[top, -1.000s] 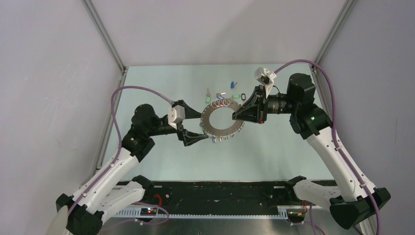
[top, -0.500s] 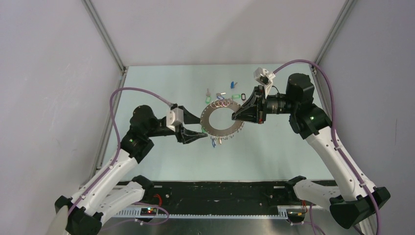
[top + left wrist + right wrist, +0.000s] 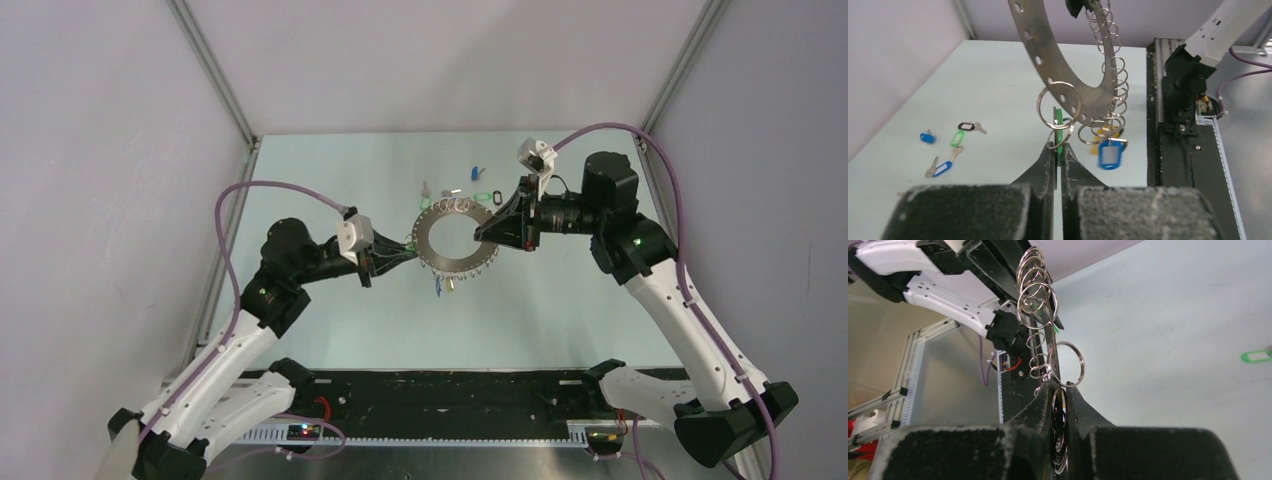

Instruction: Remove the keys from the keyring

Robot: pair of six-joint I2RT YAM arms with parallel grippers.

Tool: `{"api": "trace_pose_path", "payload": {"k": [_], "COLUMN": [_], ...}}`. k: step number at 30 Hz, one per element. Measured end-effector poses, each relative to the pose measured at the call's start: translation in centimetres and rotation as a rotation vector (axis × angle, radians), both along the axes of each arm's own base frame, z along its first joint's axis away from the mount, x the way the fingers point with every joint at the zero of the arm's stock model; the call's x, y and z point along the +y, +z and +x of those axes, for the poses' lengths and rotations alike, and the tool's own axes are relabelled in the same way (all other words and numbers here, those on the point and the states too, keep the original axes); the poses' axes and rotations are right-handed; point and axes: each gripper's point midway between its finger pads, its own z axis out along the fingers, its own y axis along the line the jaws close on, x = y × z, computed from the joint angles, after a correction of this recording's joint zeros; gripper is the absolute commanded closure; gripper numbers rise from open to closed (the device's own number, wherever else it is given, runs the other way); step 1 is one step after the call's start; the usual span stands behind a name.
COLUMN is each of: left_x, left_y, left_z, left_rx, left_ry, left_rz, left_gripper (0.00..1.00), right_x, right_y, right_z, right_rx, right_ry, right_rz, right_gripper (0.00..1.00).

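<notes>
The keyring [image 3: 440,258], a flat grey ring with holes along its rim, hangs above the table. My right gripper [image 3: 487,228] is shut on its right rim; in the right wrist view the plate [image 3: 1059,410] sits edge-on between that gripper's [image 3: 1059,387] jaws. My left gripper [image 3: 411,250] is at the ring's left rim, shut on a green-tagged key [image 3: 1058,121] that hangs from a split ring on the metal band [image 3: 1068,75]; its jaws [image 3: 1058,148] pinch the tag. A blue-tagged key [image 3: 1110,154] and a yellow-tagged one [image 3: 1096,145] dangle from the lower rim.
Several loose keys lie on the table beyond the ring: a blue tag [image 3: 476,172], a green tag [image 3: 484,193] and a bare key [image 3: 427,190]. The left wrist view shows loose blue [image 3: 927,137], green [image 3: 956,138] and black [image 3: 966,126] tags. Empty split rings [image 3: 1037,295] line the ring.
My left gripper has stayed at the ring's left rim and gone from open to shut on the green-tagged key. The right gripper and ring have barely moved.
</notes>
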Motion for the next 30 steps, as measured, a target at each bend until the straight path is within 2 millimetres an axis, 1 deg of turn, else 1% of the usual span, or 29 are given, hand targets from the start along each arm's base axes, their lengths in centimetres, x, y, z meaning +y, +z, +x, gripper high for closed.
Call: {"api": "trace_pose_path", "payload": {"k": [2, 4, 5, 6, 7, 8, 9, 10, 11, 13, 15, 17, 18, 19, 20, 22, 23, 24, 26, 27, 28, 30], "left_x": [0.4, 0.7, 0.8, 1.0, 1.1, 1.3, 1.4, 1.4, 1.5, 1.7, 2.0, 2.4, 2.4, 2.5, 2.5, 2.4, 2.3, 2.3, 2.1, 2.0, 2.0, 2.0], "left_y": [-0.1, -0.3, -0.3, -0.5, -0.5, -0.5, -0.6, -0.8, -1.2, -2.3, -3.3, -4.1, -4.2, -4.3, -4.4, -4.7, -5.0, -5.2, -5.8, -6.0, -6.1, -6.1], "left_z": [0.4, 1.0, 1.3, 1.7, 2.1, 2.6, 3.1, 3.4, 3.8, 4.2, 4.6, 4.9, 5.0, 5.0, 5.1, 5.2, 5.3, 5.3, 5.5, 5.6, 5.6, 5.6], "left_rx": [0.009, 0.019, 0.028, 0.039, 0.05, 0.061, 0.073, 0.085, 0.101, 0.14, 0.172, 0.195, 0.199, 0.202, 0.204, 0.213, 0.224, 0.233, 0.258, 0.268, 0.272, 0.273], "left_ry": [0.043, 0.088, 0.108, 0.134, 0.158, 0.184, 0.205, 0.22, 0.238, 0.263, 0.292, 0.32, 0.327, 0.33, 0.332, 0.334, 0.331, 0.329, 0.327, 0.326, 0.326, 0.325], "left_rz": [0.004, 0.011, 0.016, 0.024, 0.032, 0.041, 0.05, 0.06, 0.072, 0.1, 0.128, 0.15, 0.154, 0.157, 0.159, 0.165, 0.174, 0.18, 0.197, 0.201, 0.204, 0.204], "left_gripper": [1.0, 1.0, 1.0, 1.0, 1.0, 1.0, 1.0, 1.0, 1.0, 1.0, 1.0, 1.0, 1.0, 1.0, 1.0, 1.0, 1.0, 1.0, 1.0, 1.0, 1.0, 1.0], "right_x": [-0.2, -0.4, -0.6, -0.9, -1.1, -1.5, -1.7, -1.9, -2.1, -2.5, -2.9, -3.5, -3.9, -4.3, -4.5, -5.1, -5.3, -5.7, -6.4, -6.8, -7.0, -7.2], "right_y": [-0.2, 0.0, 0.1, 0.2, 0.2, 0.1, 0.1, 0.0, -0.2, -0.5, -0.4, 0.4, 1.3, 2.5, 4.2, 8.1, 9.7, 11.2, 13.5, 14.3, 14.6, 14.6], "right_z": [0.4, 0.9, 1.0, 1.2, 1.3, 1.4, 1.5, 1.6, 1.9, 2.9, 4.0, 4.6, 4.5, 4.1, 3.3, 1.1, 0.1, -1.0, -2.6, -2.9, -2.8, -2.4], "right_rx": [0.001, -0.016, -0.025, -0.039, -0.05, -0.066, -0.076, -0.08, -0.08, -0.056, -0.02, 0.015, 0.026, 0.026, 0.017, -0.028, -0.044, -0.054, -0.071, -0.067, -0.054, -0.03], "right_ry": [-0.036, -0.081, -0.1, -0.13, -0.158, -0.185, -0.21, -0.232, -0.261, -0.337, -0.426, -0.51, -0.545, -0.566, -0.565, -0.534, -0.515, -0.496, -0.475, -0.481, -0.492, -0.516], "right_rz": [-0.01, -0.014, -0.014, -0.012, -0.008, -0.005, 0.002, 0.008, 0.014, 0.024, 0.045, 0.093, 0.136, 0.187, 0.248, 0.385, 0.444, 0.5, 0.584, 0.615, 0.635, 0.648], "right_gripper": [1.0, 0.77, 0.55, 0.46, 0.3, 0.25, 0.16, 0.13, 0.05, 0.01, 0.01, 0.01, 0.0, 0.01, 0.01, 0.01, 0.0, 0.01, 0.01, 0.01, 0.01, 0.01]}}
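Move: The left hand already pinches a green key tag at the keyring's left rim; the keyring's middle lies about 8 cm to its right and 1 cm ahead, near its height. From the right hand, already gripping the opposite rim, that middle is some 6 cm left, level in depth and height. The blue tag dangles about 4 cm back, 5 right and 7 below the left hand; the loose green tag lies about 30 cm ahead, 3 right and 30 below. Upward and to the right, after a short drift forward, the right hand leaves the keyring: its fingers open wide, letting go of the rim, then it lifts some 15 cm while tipping its fingers up. The left hand keeps its pinch on the green tag, easing forward, then sinking about 6 cm as its fingers swing forward and dip. ##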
